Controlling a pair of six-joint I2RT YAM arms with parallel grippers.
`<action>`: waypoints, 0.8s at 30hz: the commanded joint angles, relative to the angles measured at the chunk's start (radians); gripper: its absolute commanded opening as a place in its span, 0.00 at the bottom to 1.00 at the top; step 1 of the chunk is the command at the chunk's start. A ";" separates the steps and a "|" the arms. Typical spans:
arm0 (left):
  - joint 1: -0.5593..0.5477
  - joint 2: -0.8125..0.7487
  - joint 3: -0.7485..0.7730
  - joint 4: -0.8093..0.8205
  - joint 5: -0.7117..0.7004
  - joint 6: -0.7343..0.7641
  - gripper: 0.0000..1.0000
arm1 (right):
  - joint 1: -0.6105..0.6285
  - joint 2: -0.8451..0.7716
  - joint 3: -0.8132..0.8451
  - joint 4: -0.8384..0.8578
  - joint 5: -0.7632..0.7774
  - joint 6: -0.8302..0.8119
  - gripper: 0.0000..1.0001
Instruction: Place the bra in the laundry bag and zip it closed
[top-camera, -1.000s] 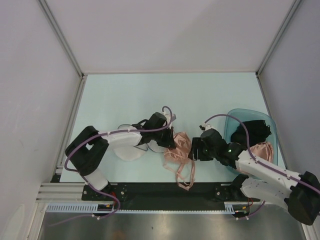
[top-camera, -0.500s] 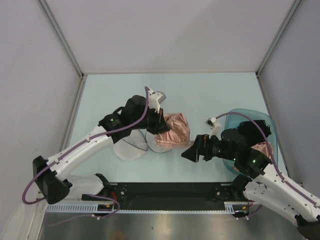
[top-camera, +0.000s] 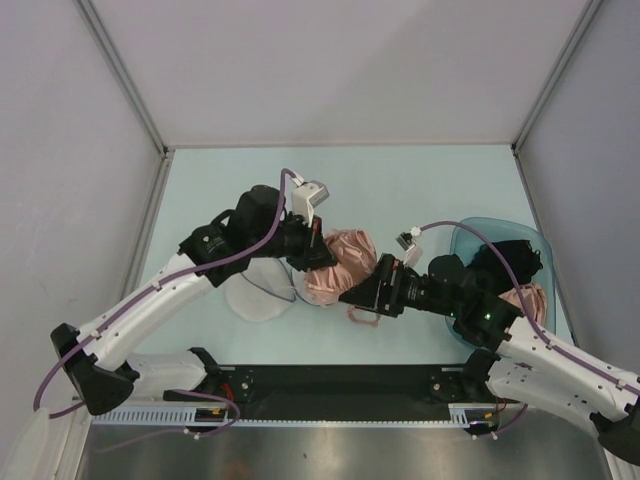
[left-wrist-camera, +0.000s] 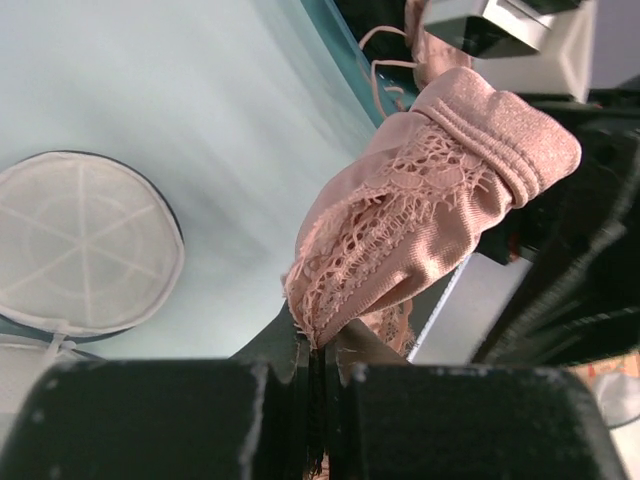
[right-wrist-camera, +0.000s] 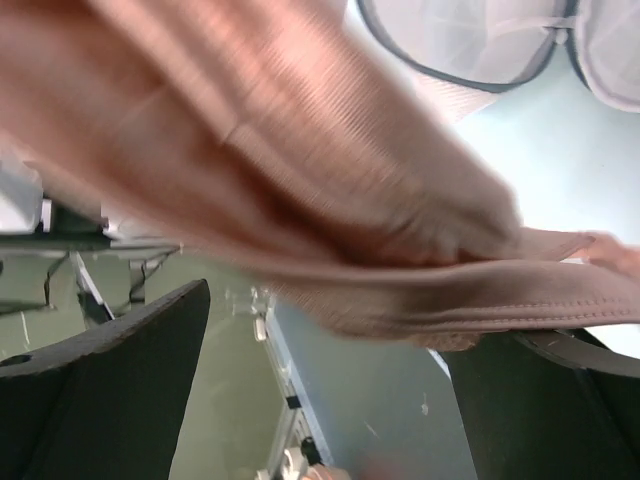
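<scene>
The salmon-pink bra (top-camera: 342, 262) hangs bunched above the table, pinched by its lacy edge (left-wrist-camera: 330, 300) in my left gripper (top-camera: 316, 254), which is shut on it (left-wrist-camera: 318, 345). My right gripper (top-camera: 362, 296) stands open just right of and below the bra, whose fabric (right-wrist-camera: 300, 180) drapes across the top of the right wrist view above the gap between the fingers (right-wrist-camera: 330, 385). The laundry bag (top-camera: 256, 296), a white mesh pod with a dark rim, lies open on the table left of the bra, also in the left wrist view (left-wrist-camera: 85, 255) and the right wrist view (right-wrist-camera: 460, 35).
A translucent teal basin (top-camera: 466, 240) stands at the right with a black garment (top-camera: 512, 262) and another pink garment (top-camera: 528, 300) in it. A pink strap (top-camera: 362, 317) dangles below the bra. Grey walls enclose the table.
My left gripper has lifted the bra off the table and holds it bunched up. My right gripper has opened wide and moved left to the bra's lower side.
</scene>
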 joint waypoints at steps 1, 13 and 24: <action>0.006 -0.056 0.024 0.013 0.097 0.016 0.00 | -0.007 0.012 0.008 0.043 0.079 0.052 1.00; 0.006 -0.100 -0.049 0.057 0.242 -0.020 0.00 | -0.042 0.000 0.022 0.129 -0.041 -0.132 1.00; 0.003 -0.088 -0.097 0.096 0.304 -0.037 0.00 | -0.051 0.015 0.043 0.249 -0.249 -0.310 1.00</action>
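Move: My shut left fingers already hold the bra. Its bunched free part stands about 4 cm to their right, 1 cm back and slightly higher, and my wide-open right fingers wait some 7 cm right, 6 cm back and 3 cm lower. From the right hand, the bra's middle is about 5 cm ahead, 3 cm left and 3 cm up. The laundry bag's right half lies roughly 9 cm ahead of the left hand, 1 cm left, 27 cm down. With my left hand I draw the bra back about 5 cm towards my open right hand, rising a little midway and sinking again, and turning clockwise some 10 degrees while I keep the pinch. My right hand eases forward 2 cm, then comes back and up about 3 cm, rolling some 15 degrees so its forward side lifts; its fingers stay wide open and end around the bra. ##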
